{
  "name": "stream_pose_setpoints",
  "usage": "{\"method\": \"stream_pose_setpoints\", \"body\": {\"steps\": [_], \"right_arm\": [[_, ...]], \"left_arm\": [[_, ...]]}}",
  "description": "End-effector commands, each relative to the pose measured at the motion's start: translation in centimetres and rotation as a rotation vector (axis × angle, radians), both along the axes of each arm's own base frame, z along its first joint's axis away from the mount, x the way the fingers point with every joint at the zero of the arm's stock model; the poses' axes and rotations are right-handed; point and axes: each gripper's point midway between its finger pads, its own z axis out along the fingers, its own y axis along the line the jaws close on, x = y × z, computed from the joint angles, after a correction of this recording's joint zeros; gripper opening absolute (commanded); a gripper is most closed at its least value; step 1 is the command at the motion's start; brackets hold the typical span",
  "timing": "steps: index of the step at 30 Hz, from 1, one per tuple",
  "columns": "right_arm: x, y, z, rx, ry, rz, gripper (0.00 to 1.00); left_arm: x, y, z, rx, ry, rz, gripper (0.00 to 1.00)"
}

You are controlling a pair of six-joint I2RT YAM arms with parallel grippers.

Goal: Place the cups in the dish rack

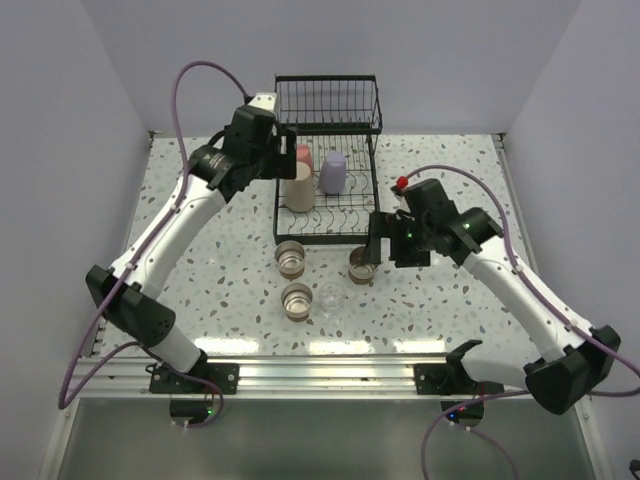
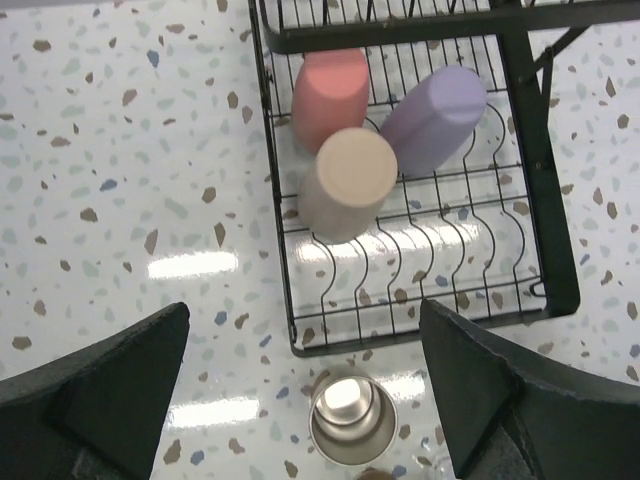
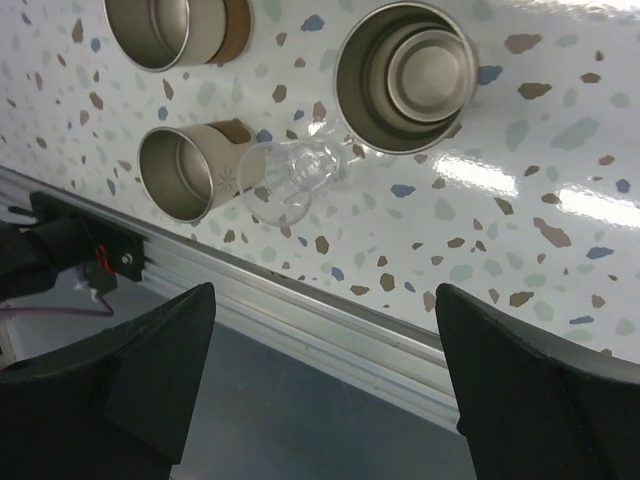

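The black wire dish rack (image 1: 358, 215) stands at the back middle. On its tray lie a coral-pink cup (image 1: 303, 156), a beige cup (image 1: 298, 187) and a lavender cup (image 1: 333, 172). They also show in the left wrist view: coral-pink cup (image 2: 330, 95), beige cup (image 2: 350, 178), lavender cup (image 2: 436, 105). Three brown cups (image 1: 290, 256) (image 1: 297, 299) (image 1: 362, 268) and a clear cup (image 1: 331, 297) stand on the table in front of the rack. My left gripper (image 1: 278, 150) is open and empty above the rack's left side. My right gripper (image 1: 383, 245) is open and empty beside the right brown cup (image 3: 405, 60).
The rack's upright basket (image 1: 328, 103) stands at the back. A metal rail (image 3: 330, 320) runs along the table's near edge. White walls close in the left, right and back sides. A red-tipped part (image 1: 401, 182) sits on the right arm.
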Motion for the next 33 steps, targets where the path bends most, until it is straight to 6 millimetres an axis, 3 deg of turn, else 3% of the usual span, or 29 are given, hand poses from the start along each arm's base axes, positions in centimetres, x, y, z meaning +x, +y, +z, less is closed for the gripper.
{"method": "stream_pose_setpoints", "body": {"steps": [1,2,4,6,7,10,14,19,26,33], "right_arm": [[1.6,2.5,0.4,-0.021,-0.039,0.054,0.94],[2.0,2.9,0.1,-0.030,-0.036,0.063,0.94],[3.1,3.2,-0.7,-0.062,-0.033,0.067,0.94],[4.2,3.4,-1.1,-0.082,-0.052,0.074,0.93],[4.9,3.6,-2.2,-0.113,-0.036,0.088,0.92],[5.9,4.5,-3.0,-0.125,-0.021,0.126,0.86],[7.0,6.1,-4.8,-0.141,0.007,0.158,0.82],[7.7,6.9,-6.7,-0.171,0.035,0.161,0.79],[8.0,8.1,-9.1,-0.212,0.057,0.161,0.64],[7.9,7.2,-11.3,-0.303,0.071,0.143,0.46]], "left_arm": [[-2.3,0.0,-1.1,-0.081,0.019,0.005,1.00],[-3.3,0.2,-0.2,-0.113,-0.003,-0.003,1.00],[-4.5,0.5,-1.6,-0.130,0.030,0.004,1.00],[-6.0,0.8,-1.1,-0.175,0.016,-0.001,1.00],[-6.5,1.0,-2.4,-0.174,0.041,0.004,1.00],[-8.0,1.3,-3.2,-0.201,0.067,0.005,0.99],[-9.3,1.5,-3.2,-0.231,0.073,0.003,0.99],[-9.5,1.5,-2.8,-0.220,0.074,-0.015,0.99],[-7.9,-0.2,-2.0,-0.226,0.068,-0.074,0.99],[-6.0,-1.8,-2.7,-0.222,0.074,-0.118,0.99]]}}
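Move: The right gripper goes for the nearest metal cup, roughly 6 cm ahead, 5 cm to its left and 17 cm below. The clear glass stands 8 cm left of that cup and 7 cm nearer the base; two more metal cups lie 21–22 cm left of the gripper, one 8 cm ahead, the other 2 cm back. From the left gripper that nearest cup is about 14 cm back, 20 cm right and 25 cm below. Lower the right gripper about 12 cm onto the nearest metal cup while carrying it some 7 cm left and nearly as far forward, finishing almost straight down. Tilt its left side downward and half-close the fingers, one on each side of the cup's left rim. Draw the empty left gripper back about 9.5 cm and down from the racked beige cup, then ease slightly forward. ##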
